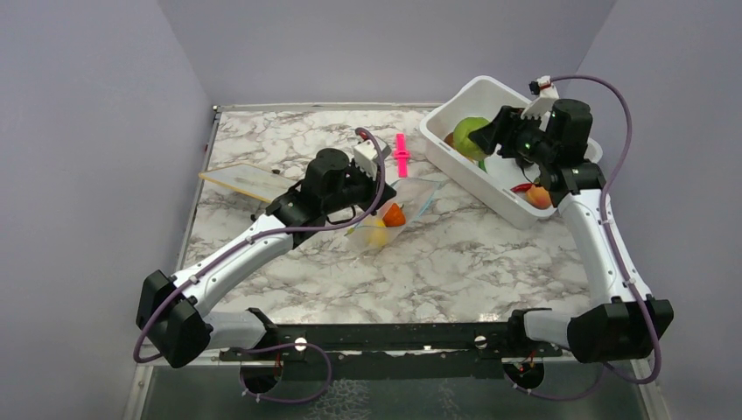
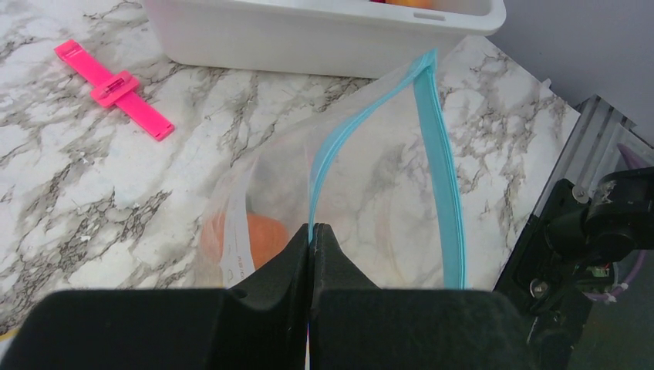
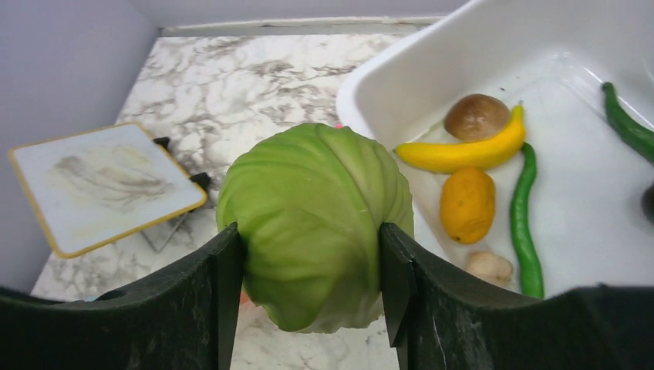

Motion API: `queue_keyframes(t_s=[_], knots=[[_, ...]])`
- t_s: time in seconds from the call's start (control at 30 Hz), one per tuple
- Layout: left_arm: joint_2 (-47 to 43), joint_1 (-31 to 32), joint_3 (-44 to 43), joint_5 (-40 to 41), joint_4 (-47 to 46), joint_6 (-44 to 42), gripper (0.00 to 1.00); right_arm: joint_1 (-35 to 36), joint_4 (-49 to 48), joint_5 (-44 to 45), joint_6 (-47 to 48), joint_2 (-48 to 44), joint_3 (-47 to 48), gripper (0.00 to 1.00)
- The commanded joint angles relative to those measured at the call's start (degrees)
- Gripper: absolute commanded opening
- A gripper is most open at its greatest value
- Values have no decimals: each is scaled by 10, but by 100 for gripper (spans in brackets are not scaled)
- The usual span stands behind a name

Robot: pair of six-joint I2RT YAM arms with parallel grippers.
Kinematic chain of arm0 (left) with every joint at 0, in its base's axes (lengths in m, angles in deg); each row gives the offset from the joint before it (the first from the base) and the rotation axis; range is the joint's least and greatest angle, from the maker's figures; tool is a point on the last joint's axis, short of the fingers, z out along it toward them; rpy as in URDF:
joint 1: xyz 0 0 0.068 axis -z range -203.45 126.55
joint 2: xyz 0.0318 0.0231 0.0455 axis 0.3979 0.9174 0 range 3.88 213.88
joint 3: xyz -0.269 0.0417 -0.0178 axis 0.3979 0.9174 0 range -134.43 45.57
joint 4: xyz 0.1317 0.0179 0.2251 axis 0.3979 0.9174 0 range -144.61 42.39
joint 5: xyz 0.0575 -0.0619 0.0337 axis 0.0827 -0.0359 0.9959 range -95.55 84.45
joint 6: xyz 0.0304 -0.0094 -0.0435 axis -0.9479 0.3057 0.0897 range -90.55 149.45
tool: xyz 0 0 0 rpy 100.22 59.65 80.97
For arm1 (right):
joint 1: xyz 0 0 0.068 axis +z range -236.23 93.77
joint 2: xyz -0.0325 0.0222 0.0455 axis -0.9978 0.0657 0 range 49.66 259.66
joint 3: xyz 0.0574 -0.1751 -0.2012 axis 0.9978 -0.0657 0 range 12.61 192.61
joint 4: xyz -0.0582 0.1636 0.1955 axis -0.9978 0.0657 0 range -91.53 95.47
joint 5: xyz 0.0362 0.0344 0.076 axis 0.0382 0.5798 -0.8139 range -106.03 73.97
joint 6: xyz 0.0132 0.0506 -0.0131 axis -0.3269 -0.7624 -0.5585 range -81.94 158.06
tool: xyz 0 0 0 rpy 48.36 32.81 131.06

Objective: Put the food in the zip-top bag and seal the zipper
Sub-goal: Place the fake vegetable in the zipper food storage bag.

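The clear zip-top bag (image 2: 385, 177) is held up over the marble with its mouth standing open. My left gripper (image 2: 311, 231) is shut on one side of its light blue zipper (image 2: 443, 169). Inside the bag I see an orange piece (image 2: 262, 235) and a yellow piece (image 1: 376, 232). My right gripper (image 3: 308, 231) is shut on the green ball (image 3: 316, 216), a cabbage, and holds it in the air at the left end of the white tub (image 1: 490, 188). More food lies in the tub: a yellow banana (image 3: 463, 152), a brown ball (image 3: 476, 116), an orange piece (image 3: 466, 204) and a green bean (image 3: 524, 216).
A bright pink clip (image 1: 402, 155) lies on the table between the bag and the tub. A flat pale board (image 1: 241, 181) rests propped at the left. Grey walls close in the table on the left, back and right.
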Motion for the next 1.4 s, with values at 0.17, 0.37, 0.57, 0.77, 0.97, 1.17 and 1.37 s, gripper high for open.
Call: queue_keyframes(t_s=[0.17,0.37,0.57,0.77,0.97,1.17,1.37], knots=[[22,1,-62,9,12,19,0,0,-131,-249,-110,-83,-76,34],[31,1,-64,4,2,26,0,0,-357,-364,-249,-128,-181,34],[50,1,-71,13,5,31,0,0,-463,-386,-336,-129,-225,34],[60,0,-85,79,25,63,0,1,-484,-398,-372,-112,-202,34],[42,0,-83,145,10,85,0,32,-452,-373,-368,-110,-204,34],[51,0,-90,135,2,107,0,72,-443,-339,-375,-95,-211,34],[61,0,-86,91,-15,127,0,83,-408,-305,-371,-73,-217,33]])
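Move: The right gripper already holds the cabbage above the near-left side of the white bin. From that hand the open bag mouth lies about 15 cm left, 10 cm back and 8 cm lower; the bin's middle is some 12 cm ahead, 12 right and 16 below; the pink strap about 15 ahead, 17 left and 21 below. For the left gripper, pinching the bag's rim, the mouth's middle is 7 cm right, level fore-and-aft, 3 lower; the cabbage 11 ahead, 23 right, 4 higher. Keep the cabbage gripped and swing the right hand back and left about 12 cm each way, from above the bin towards the bag mouth, rising some 6 cm before easing slightly down; turn counter-clockwise about 35 degrees while rolling its left side up as much. With the left fingers still shut on the rim, raise and lower the bag a little, then ease it forward about 4 cm, turning slightly counter-clockwise. ##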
